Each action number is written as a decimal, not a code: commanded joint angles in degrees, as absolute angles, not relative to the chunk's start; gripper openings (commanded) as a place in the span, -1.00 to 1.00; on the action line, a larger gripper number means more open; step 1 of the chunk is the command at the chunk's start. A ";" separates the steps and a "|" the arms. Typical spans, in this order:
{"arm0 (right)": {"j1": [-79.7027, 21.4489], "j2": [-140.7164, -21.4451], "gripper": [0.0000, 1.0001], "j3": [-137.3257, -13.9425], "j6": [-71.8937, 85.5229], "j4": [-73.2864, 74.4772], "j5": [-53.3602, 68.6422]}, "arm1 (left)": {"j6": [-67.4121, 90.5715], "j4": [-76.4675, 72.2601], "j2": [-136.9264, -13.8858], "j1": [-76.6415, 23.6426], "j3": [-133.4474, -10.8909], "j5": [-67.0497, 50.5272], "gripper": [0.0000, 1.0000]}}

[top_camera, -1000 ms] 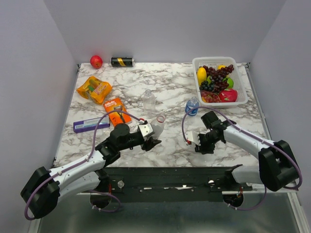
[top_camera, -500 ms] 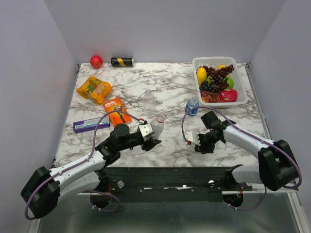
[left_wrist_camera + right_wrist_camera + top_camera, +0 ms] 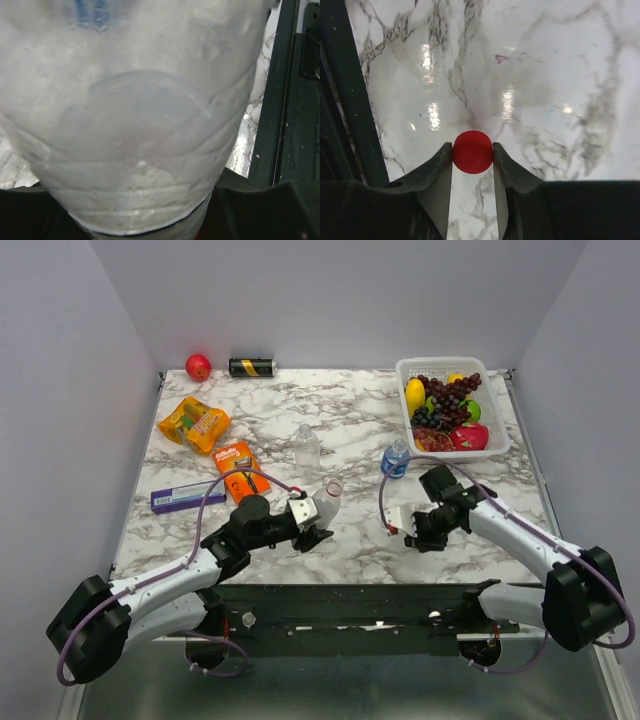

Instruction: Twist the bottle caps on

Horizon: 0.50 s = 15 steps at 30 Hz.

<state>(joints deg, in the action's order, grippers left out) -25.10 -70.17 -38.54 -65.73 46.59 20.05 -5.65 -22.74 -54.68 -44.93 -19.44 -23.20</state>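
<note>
My left gripper (image 3: 312, 517) is shut on a clear bottle (image 3: 324, 504) with a red neck ring, held tilted with its open mouth up and to the right. The bottle's body fills the left wrist view (image 3: 135, 115). My right gripper (image 3: 408, 528) is shut on the red cap (image 3: 473, 151), pinched between both fingertips just above the marble table (image 3: 545, 75). A plain clear bottle (image 3: 307, 445) stands mid-table. A blue-labelled bottle (image 3: 396, 460) stands beside my right arm.
A white basket (image 3: 405, 375) of fruit stands at the back right. Orange packs (image 3: 194, 423) (image 3: 238, 466) and a purple box (image 3: 186, 497) lie at the left. A red ball (image 3: 198, 366) and a black-and-gold can (image 3: 251, 367) sit at the back edge.
My right gripper has risen slightly with the red cap. My left gripper and its bottle have barely moved.
</note>
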 commanded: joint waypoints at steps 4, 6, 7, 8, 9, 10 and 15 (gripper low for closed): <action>-25.05 -63.11 -0.32 -62.99 -58.72 65.20 31.01 | -11.34 -36.55 -63.17 -45.97 -16.79 -31.37 -1.00; -25.22 -64.33 -0.31 -71.75 -57.75 68.80 33.31 | -12.04 -41.56 -68.08 -46.84 -17.31 -31.46 -1.00; -26.01 -65.12 -0.31 -74.42 -55.92 69.17 33.31 | -12.13 -42.53 -69.42 -46.93 -17.75 -31.46 -1.00; -26.36 -66.00 -0.31 -77.75 -55.38 69.78 33.92 | -12.13 -44.11 -70.74 -47.11 -18.36 -31.64 -1.00; -26.72 -68.27 -0.31 -83.18 -55.37 71.70 34.45 | -12.65 -44.73 -71.80 -47.54 -19.07 -32.16 -1.00; -27.76 -69.33 -0.31 -86.10 -55.55 72.76 34.80 | -13.27 -45.26 -73.72 -47.81 -19.33 -32.60 -1.00; -32.33 -73.91 -0.31 -96.14 -57.48 78.74 37.53 | -15.56 -45.62 -76.29 -48.69 -19.69 -33.75 -1.00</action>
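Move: Some 19 cm to the left of the right hand, about 3 cm ahead and 24 cm above, is the open mouth of the bottle held by the left hand; the right hand already pinches the red cap, just off the table. The blue-label bottle stands roughly 22 cm ahead of the right hand and 2 cm left, the clear bottle 22 cm ahead and 26 cm left. From the left hand the red cap is about 22 cm to the right, 1 cm back and 11 cm lower. Lifting fast, the right hand carries the red cap up about 27 cm while drawing some 9 cm left, towards the held bottle's mouth; its wrist tilts about 30 degrees and the fingers keep their pinch. The left hand keeps its grip on the bottle and brings it to meet the cap, sinking about 5 cm, shifting 3 or 4 cm right and turning slightly clockwise. ##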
